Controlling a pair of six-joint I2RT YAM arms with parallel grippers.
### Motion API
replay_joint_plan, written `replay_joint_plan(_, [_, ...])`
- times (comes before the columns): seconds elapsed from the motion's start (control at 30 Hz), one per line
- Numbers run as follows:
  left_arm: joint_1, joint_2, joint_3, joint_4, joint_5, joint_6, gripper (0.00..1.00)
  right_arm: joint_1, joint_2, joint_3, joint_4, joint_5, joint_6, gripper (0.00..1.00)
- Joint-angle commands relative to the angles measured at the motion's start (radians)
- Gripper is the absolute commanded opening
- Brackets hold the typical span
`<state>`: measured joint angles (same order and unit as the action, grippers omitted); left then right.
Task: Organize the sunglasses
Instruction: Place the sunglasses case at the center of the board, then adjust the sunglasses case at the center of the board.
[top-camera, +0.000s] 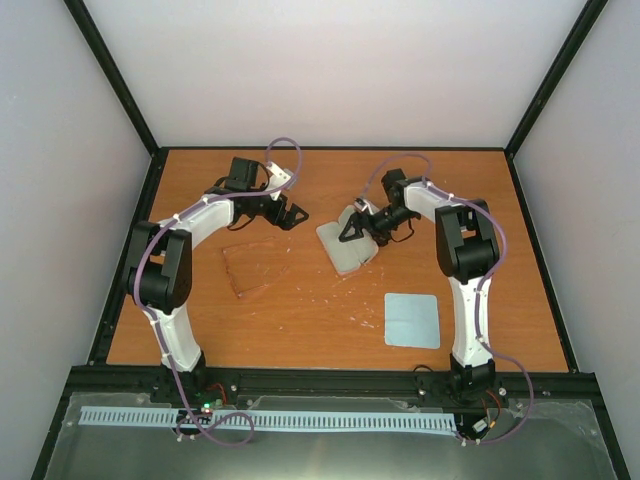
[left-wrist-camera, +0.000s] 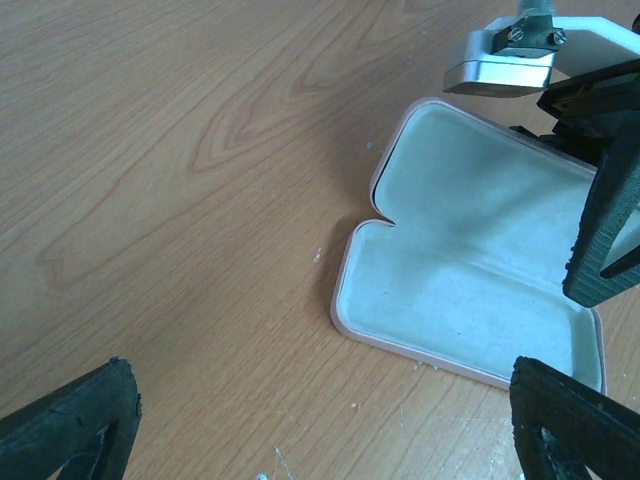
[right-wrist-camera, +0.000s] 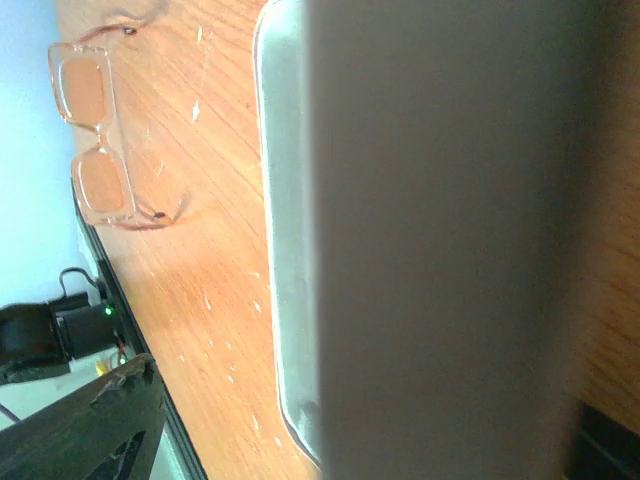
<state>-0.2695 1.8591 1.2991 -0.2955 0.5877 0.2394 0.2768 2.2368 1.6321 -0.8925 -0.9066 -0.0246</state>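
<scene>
The sunglasses (top-camera: 255, 265), thin and amber, lie flat on the wooden table (top-camera: 300, 310) in front of the left arm; in the right wrist view the sunglasses (right-wrist-camera: 95, 140) sit at the far upper left. The pink case (top-camera: 345, 246) lies open mid-table, showing its pale lining (left-wrist-camera: 470, 290). My right gripper (top-camera: 352, 229) is at the case's far edge, its jaws open and straddling the case wall (right-wrist-camera: 285, 250), which fills that view. The right gripper's black fingers (left-wrist-camera: 600, 230) show over the case's right end. My left gripper (left-wrist-camera: 320, 440) hovers open over bare wood just left of the case, nothing between its fingers.
A light blue square cloth (top-camera: 412, 320) lies flat near the right arm's base. Black frame rails (top-camera: 330, 378) edge the table, with pale walls behind and beside it. Small white specks dot the wood near the case.
</scene>
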Motion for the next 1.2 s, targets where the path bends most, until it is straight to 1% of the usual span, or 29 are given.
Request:
replay_joint_plan(0.0, [-0.002, 0.003, 0.029, 0.009, 0.021, -0.017, 0.99, -0.006, -0.045, -0.007, 0.001, 0.012, -0.006, 0.87])
replay_joint_plan(0.1, [-0.002, 0.004, 0.027, 0.012, 0.025, -0.019, 0.99, -0.006, -0.066, -0.006, -0.001, 0.034, -0.002, 0.87])
replay_joint_plan(0.37, [-0.002, 0.018, 0.041, 0.018, 0.027, -0.019, 0.99, -0.031, -0.152, -0.010, -0.009, 0.179, 0.030, 0.88])
replay_joint_plan(0.43, [-0.002, 0.027, 0.044, 0.022, 0.029, -0.015, 1.00, -0.033, -0.186, -0.010, -0.009, 0.233, 0.038, 0.88])
replay_joint_plan(0.5, [-0.002, 0.044, 0.056, 0.024, 0.037, -0.008, 0.99, -0.067, -0.226, -0.009, -0.015, 0.290, 0.047, 0.88])
replay_joint_plan(0.57, [-0.002, 0.077, 0.086, 0.010, 0.044, 0.001, 0.97, -0.073, -0.272, -0.010, -0.029, 0.347, 0.054, 0.85])
replay_joint_plan(0.6, [-0.002, 0.100, 0.122, -0.006, 0.049, 0.008, 0.93, -0.073, -0.299, -0.013, -0.034, 0.371, 0.059, 0.81])
replay_joint_plan(0.63, [-0.002, 0.128, 0.153, -0.030, 0.051, 0.015, 0.87, -0.073, -0.324, -0.024, -0.036, 0.384, 0.068, 0.70])
replay_joint_plan(0.67, [-0.002, 0.155, 0.190, -0.052, 0.053, 0.021, 0.76, -0.072, -0.356, -0.041, -0.034, 0.396, 0.080, 0.47])
replay_joint_plan(0.7, [-0.002, 0.183, 0.227, -0.071, 0.052, 0.026, 0.59, -0.069, -0.389, -0.067, -0.027, 0.411, 0.094, 0.25])
replay_joint_plan(0.73, [-0.003, 0.211, 0.261, -0.089, 0.045, 0.029, 0.44, -0.059, -0.423, -0.098, -0.020, 0.430, 0.104, 0.12])
replay_joint_plan(0.77, [-0.003, 0.236, 0.299, -0.103, 0.039, 0.031, 0.37, -0.046, -0.467, -0.131, -0.018, 0.449, 0.112, 0.06])
replay_joint_plan(0.87, [-0.005, 0.316, 0.410, -0.155, 0.024, 0.046, 0.37, 0.010, -0.532, -0.240, -0.011, 0.471, 0.138, 0.06])
replay_joint_plan(1.0, [-0.025, 0.411, 0.551, -0.260, 0.016, 0.068, 0.39, 0.075, -0.546, -0.390, 0.018, 0.471, 0.177, 0.07])
replay_joint_plan(1.1, [-0.055, 0.447, 0.587, -0.288, 0.019, 0.081, 0.40, 0.090, -0.528, -0.469, 0.063, 0.477, 0.212, 0.07])
replay_joint_plan(1.17, [-0.081, 0.458, 0.588, -0.297, 0.018, 0.088, 0.40, 0.091, -0.504, -0.494, 0.082, 0.480, 0.227, 0.06])
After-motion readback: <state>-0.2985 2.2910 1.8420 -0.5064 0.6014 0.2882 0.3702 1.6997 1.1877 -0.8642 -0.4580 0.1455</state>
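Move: The sunglasses case stands open right under the right gripper, its middle some 2 cm to the left and 4 cm below, with the spread fingers straddling the right-hand half. From that hand the clear sunglasses lie about 23 cm left and 8 cm nearer the base, the blue cloth roughly 13 cm right and 23 cm back. From the left gripper the case is around 13 cm right, 4 cm back and 11 cm below; the sunglasses lie 11 cm left and 12 cm back. Lift the right gripper about 10 cm up and to the right, clear of the case, and shut its fingers; then swing it back some 12 cm and down beside the case's near right corner, tipping the fingers steeper by some 25 degrees. Late on, send the left gripper forward with a lesser drift right and down to beside the case's far end, narrowing its fingers to under half open. ##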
